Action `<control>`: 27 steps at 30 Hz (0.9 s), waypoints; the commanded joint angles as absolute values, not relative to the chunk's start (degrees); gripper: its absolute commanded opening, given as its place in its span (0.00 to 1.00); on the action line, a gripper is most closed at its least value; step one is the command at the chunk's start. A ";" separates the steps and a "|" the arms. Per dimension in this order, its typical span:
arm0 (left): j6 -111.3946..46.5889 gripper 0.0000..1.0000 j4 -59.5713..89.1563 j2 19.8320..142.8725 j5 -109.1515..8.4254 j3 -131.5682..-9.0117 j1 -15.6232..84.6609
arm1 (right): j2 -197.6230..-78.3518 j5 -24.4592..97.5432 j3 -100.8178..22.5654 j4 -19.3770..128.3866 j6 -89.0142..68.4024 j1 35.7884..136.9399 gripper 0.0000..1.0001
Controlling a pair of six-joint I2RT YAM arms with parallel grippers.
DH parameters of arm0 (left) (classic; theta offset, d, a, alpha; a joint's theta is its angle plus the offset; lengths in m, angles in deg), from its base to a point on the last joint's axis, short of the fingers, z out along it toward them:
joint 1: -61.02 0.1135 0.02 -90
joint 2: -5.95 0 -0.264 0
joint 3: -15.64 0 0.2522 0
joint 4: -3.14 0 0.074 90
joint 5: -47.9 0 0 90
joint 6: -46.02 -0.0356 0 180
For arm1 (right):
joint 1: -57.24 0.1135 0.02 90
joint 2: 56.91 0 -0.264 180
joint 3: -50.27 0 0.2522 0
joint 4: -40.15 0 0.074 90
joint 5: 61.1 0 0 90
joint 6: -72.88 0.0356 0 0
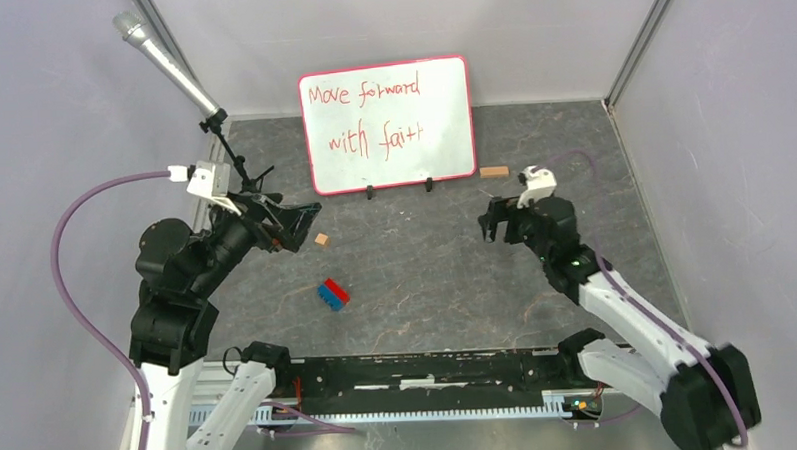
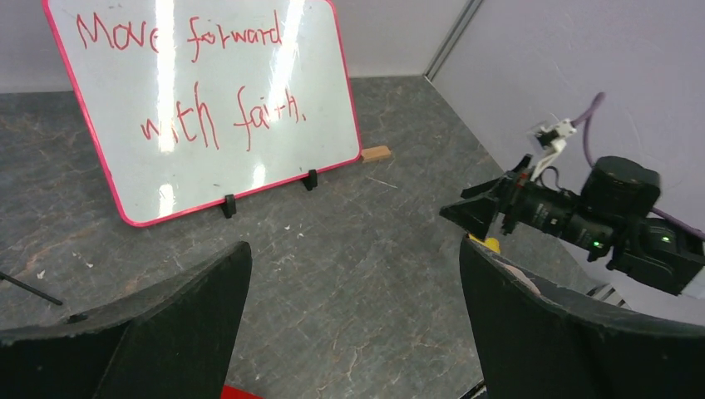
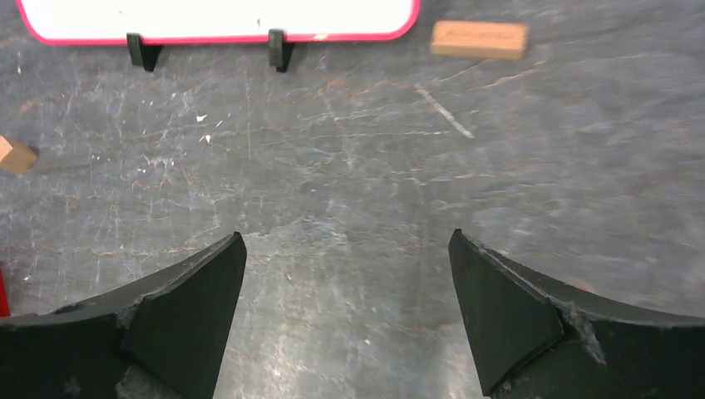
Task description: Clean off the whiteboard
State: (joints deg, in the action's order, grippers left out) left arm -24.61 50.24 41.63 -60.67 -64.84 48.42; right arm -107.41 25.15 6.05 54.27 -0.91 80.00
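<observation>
The whiteboard [image 1: 389, 125] stands upright on two black clip feet at the back of the table, with red handwriting "Move forward with faith" on it. It also shows in the left wrist view [image 2: 208, 100], and its lower rim shows in the right wrist view [image 3: 216, 33]. My left gripper [image 1: 297, 227] is open and empty, in front of the board's left corner; it also shows in the left wrist view [image 2: 353, 283]. My right gripper [image 1: 497, 225] is open and empty, in front of the board's right side; it also shows in the right wrist view [image 3: 345, 274]. No eraser shows.
A microphone on a stand [image 1: 169, 68] rises at the back left. A small wooden block [image 1: 321, 240] and a red and blue brick [image 1: 333, 293] lie left of centre. A tan wooden bar [image 1: 494, 172] lies right of the board. Grey walls close three sides.
</observation>
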 commanded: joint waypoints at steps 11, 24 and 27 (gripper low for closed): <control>-15.74 1.00 30.38 59.68 -71.43 -68.91 48.27 | -152.53 15.69 -14.29 32.59 7.46 90.94 0.94; -20.37 1.00 31.50 78.19 -66.10 -81.74 40.68 | -173.47 13.63 -37.16 44.51 5.65 91.01 0.73; -23.95 1.00 32.80 76.95 -64.24 -79.10 40.29 | -174.75 12.83 -37.85 44.66 4.19 91.00 0.69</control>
State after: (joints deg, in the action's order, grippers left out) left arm -19.40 32.71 78.24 -66.61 -79.48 40.70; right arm -173.20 14.53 -34.87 42.86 6.41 90.97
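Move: My right hand's aim is the whiteboard's right black foot, about 20 cm ahead, 13 cm to the left and 14 cm below. The left foot stands roughly 11 cm to the left of that one, and the wooden block some 12 cm to its right and 2 cm farther out. From my left hand the whiteboard's middle is about 33 cm ahead, 11 cm right and 30 cm below; the small wood cube is 14 cm ahead, 3 cm left and 38 cm below. I swing my right hand left and down, then carry it mostly forward, some 16 cm forward, 15 cm left and 11 cm down in all, up to the whiteboard's right foot, tipping it about 10 degrees further down and closing the fingers by roughly a quarter. My left hand travels high and level, forward and right towards the whiteboard, turning slightly clockwise with fingers wide open. ##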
